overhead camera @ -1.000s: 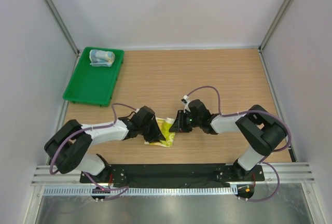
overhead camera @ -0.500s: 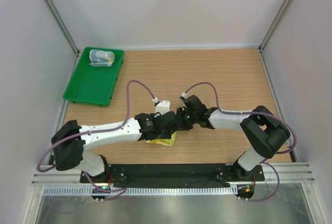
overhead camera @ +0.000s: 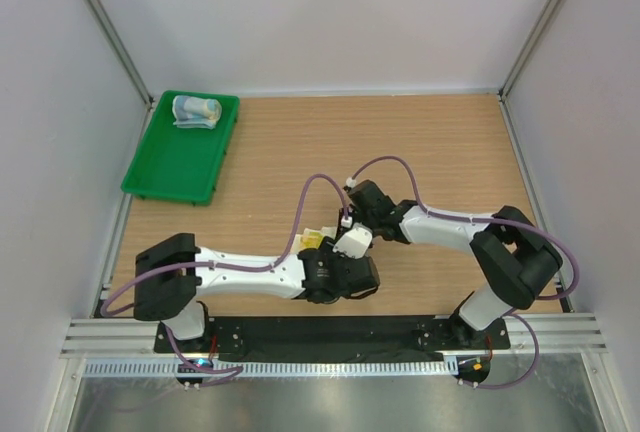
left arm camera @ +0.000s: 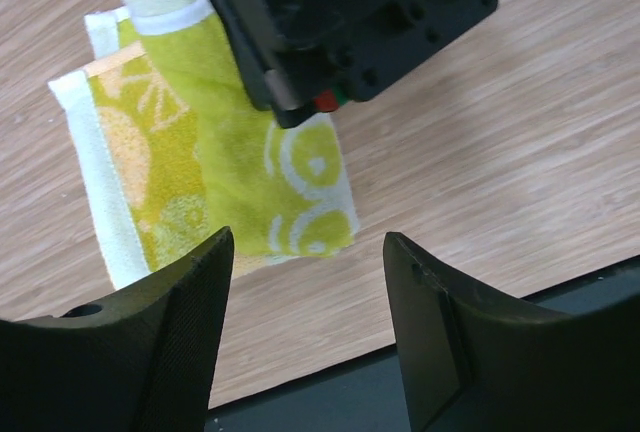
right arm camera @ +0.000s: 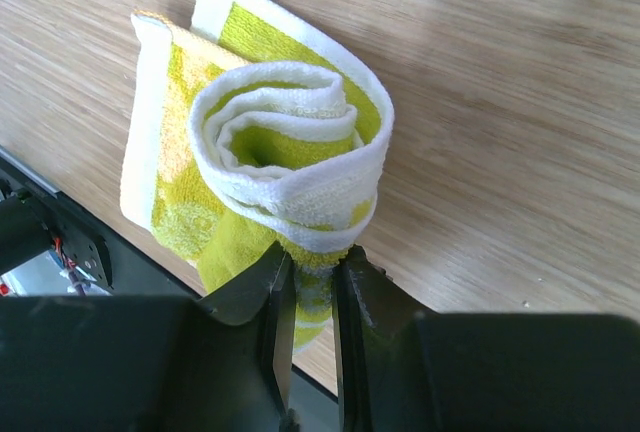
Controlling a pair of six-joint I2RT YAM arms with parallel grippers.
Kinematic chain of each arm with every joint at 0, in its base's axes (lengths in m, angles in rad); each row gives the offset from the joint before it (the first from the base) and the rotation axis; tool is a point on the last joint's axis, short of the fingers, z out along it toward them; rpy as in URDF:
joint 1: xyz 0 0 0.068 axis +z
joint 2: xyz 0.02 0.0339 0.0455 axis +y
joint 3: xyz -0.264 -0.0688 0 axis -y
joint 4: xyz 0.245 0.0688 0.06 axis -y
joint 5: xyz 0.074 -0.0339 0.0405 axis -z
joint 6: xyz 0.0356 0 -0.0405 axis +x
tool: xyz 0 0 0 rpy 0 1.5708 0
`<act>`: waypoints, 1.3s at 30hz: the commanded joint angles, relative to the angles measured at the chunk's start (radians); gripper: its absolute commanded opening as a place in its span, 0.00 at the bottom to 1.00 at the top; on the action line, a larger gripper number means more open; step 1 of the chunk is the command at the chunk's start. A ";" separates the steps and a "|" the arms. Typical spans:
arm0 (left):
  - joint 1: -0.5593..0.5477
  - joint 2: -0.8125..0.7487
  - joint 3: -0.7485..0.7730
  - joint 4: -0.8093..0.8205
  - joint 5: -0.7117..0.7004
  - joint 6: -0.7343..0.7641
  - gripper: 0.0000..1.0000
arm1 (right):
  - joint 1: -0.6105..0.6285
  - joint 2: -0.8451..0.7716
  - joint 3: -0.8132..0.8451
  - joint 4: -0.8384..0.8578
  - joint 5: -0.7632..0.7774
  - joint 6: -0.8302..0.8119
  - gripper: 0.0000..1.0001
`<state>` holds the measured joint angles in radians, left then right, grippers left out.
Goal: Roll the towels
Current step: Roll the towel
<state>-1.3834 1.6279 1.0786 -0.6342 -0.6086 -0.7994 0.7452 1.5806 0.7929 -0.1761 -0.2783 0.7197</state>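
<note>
The yellow-green towel (right arm camera: 290, 152), with orange and white spots, is partly rolled, and its loose end lies flat on the wooden table. My right gripper (right arm camera: 313, 257) is shut on the rolled end. In the top view the right gripper (overhead camera: 358, 214) sits just right of the towel (overhead camera: 314, 240). My left gripper (left arm camera: 308, 242) is open with nothing between its fingers, near the table's front edge below the towel (left arm camera: 220, 152). From above, the left gripper (overhead camera: 345, 274) is close in front of the right one. The light blue towel (overhead camera: 195, 110) lies rolled in the tray.
A green tray (overhead camera: 175, 167) stands at the back left of the wooden table (overhead camera: 450, 142). The black base rail (overhead camera: 330, 332) runs along the near edge, close under the left gripper. Purple cables loop above both wrists.
My left gripper has opened and let go of the yellow-green towel. Its arm swung right and up. The right gripper keeps its hold on the roll.
</note>
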 commanded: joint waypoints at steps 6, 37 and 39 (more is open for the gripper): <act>-0.026 0.101 0.003 0.125 -0.033 0.048 0.64 | 0.008 -0.060 0.048 -0.052 0.018 -0.014 0.24; 0.012 -0.065 -0.238 0.392 0.170 0.068 0.00 | -0.276 -0.229 0.057 -0.339 0.169 -0.088 0.84; 0.030 -0.091 -0.272 0.439 0.233 0.066 0.00 | -0.308 -0.255 0.057 -0.356 0.172 -0.095 0.84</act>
<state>-1.3705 1.5887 0.8444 -0.2943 -0.4854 -0.7307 0.4664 1.3766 0.8120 -0.4644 -0.1513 0.6609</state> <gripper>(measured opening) 0.127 0.837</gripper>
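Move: The near end of the half-rolled yellow towel lies almost straight below the open left gripper, about 5 cm down and 1 cm ahead. The towel's middle is some 5 cm ahead and 3 cm left, about as far below, and the table's near edge is about 8 cm behind. The right gripper already pinches the towel's rolled part farther out; from that hand the near end lies about 6 cm back and 1 cm to its left, slightly lower. Lower the left gripper about 5 cm onto the towel's near end and close its fingers on it while the right gripper keeps its pinch. Once the left has hold, ease it back slightly, open the right fingers to free the roll, and take the right hand away to the right, about 10 cm, moving forward and a little up and turning some 15 degrees clockwise. ##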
